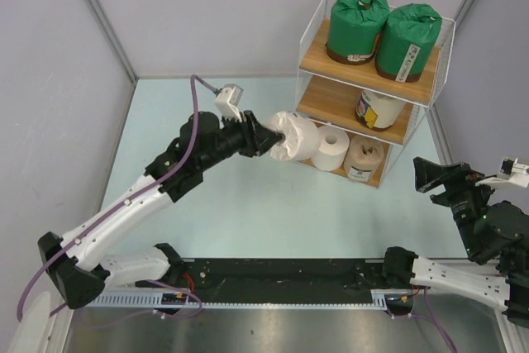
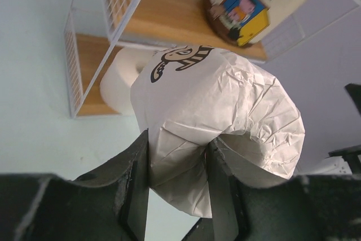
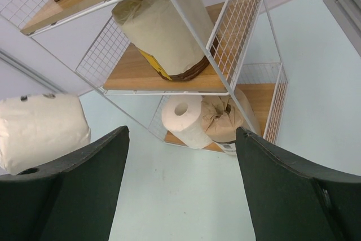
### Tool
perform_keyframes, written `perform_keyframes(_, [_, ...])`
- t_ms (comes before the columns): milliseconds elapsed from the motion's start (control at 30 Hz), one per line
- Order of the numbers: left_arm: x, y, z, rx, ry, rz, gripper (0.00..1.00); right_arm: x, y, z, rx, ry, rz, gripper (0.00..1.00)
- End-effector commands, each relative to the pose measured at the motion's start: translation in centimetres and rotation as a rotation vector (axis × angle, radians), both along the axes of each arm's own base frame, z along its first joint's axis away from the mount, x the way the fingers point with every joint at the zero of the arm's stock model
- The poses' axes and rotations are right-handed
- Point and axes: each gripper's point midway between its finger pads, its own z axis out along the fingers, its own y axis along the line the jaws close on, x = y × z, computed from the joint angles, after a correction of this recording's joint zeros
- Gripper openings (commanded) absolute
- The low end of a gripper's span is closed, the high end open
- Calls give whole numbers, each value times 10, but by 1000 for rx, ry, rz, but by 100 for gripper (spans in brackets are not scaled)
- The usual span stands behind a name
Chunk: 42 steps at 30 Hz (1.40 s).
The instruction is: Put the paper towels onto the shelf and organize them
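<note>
My left gripper (image 1: 269, 136) is shut on the white-wrapped roll (image 1: 296, 136) and holds it above the table, just left of the shelf (image 1: 329, 101), level with its bottom tier. In the left wrist view both fingers (image 2: 135, 179) pinch the roll's wrap (image 2: 225, 111). Two green rolls (image 1: 357, 22) (image 1: 407, 39) stand on the top tier. The cream roll (image 1: 378, 109) stands on the middle tier. The bare white roll (image 1: 333, 148) and the tan roll (image 1: 364, 157) sit on the bottom tier. My right gripper (image 1: 426, 175) is open and empty, right of the shelf.
The shelf stands at the back right by the grey walls. The middle board (image 3: 141, 74) has bare room left of the cream roll (image 3: 163, 26). The right wrist view shows the bare white roll (image 3: 183, 119), the tan roll (image 3: 225, 119) and the held roll (image 3: 42, 131).
</note>
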Motion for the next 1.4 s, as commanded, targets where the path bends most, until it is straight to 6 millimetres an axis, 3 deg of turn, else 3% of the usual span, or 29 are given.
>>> perform_keyframes(0, [4, -28, 80, -146, -160, -57, 36, 3, 10, 3, 17, 4, 7, 81])
perform_keyframes(33, [5, -41, 76, -132, -154, -76, 36, 3, 10, 3, 17, 5, 9, 81])
perform_keyframes(67, [6, -45, 91, -145, -178, -70, 36, 2, 10, 2, 17, 5, 11, 81])
perform_keyframes(133, [6, -57, 94, -133, -190, -86, 36, 2, 9, 3, 22, 4, 7, 80])
perform_keyframes(367, [34, -92, 97, -123, -205, -66, 34, 0, 6, 4, 30, -3, 7, 80])
perform_keyframes(567, [58, -90, 96, -82, -224, 39, 33, -1, 2, 4, 29, -4, -5, 80])
perform_keyframes(800, [79, -102, 91, -33, -235, 73, 31, -3, -3, 3, 34, -7, -9, 80])
perform_keyframes(933, [86, -109, 94, -38, -239, 82, 30, -5, -8, 1, 35, -8, -20, 80])
perform_keyframes(1167, [96, -119, 79, 3, -223, 95, 30, -5, -12, 1, 33, -14, -32, 80])
perform_keyframes(1367, [102, -114, 71, 51, -215, 140, 30, -5, -11, 6, 27, -28, -22, 80])
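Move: The left hand already holds the wrapped white paper towel roll; its free place on the middle shelf lies about 15 cm ahead, 17 cm to the right and 2 cm up. The cream roll already on that shelf is some 11 cm ahead and 26 cm right, also 2 cm up; the bare white roll below is about 12 cm ahead, 16 cm right, 18 cm down. From the right hand, the free place is roughly 22 cm ahead, 25 cm left and 2 cm lower. Keeping its pinch on the crumpled end of the white roll, the left hand carries it towards the middle shelf: first mostly right and up by about 5 cm, then forward and a little further right, under the top board, easing down slightly at the end. Overall some 12 cm right and 10 cm forward, fingertips tilting up a little. ##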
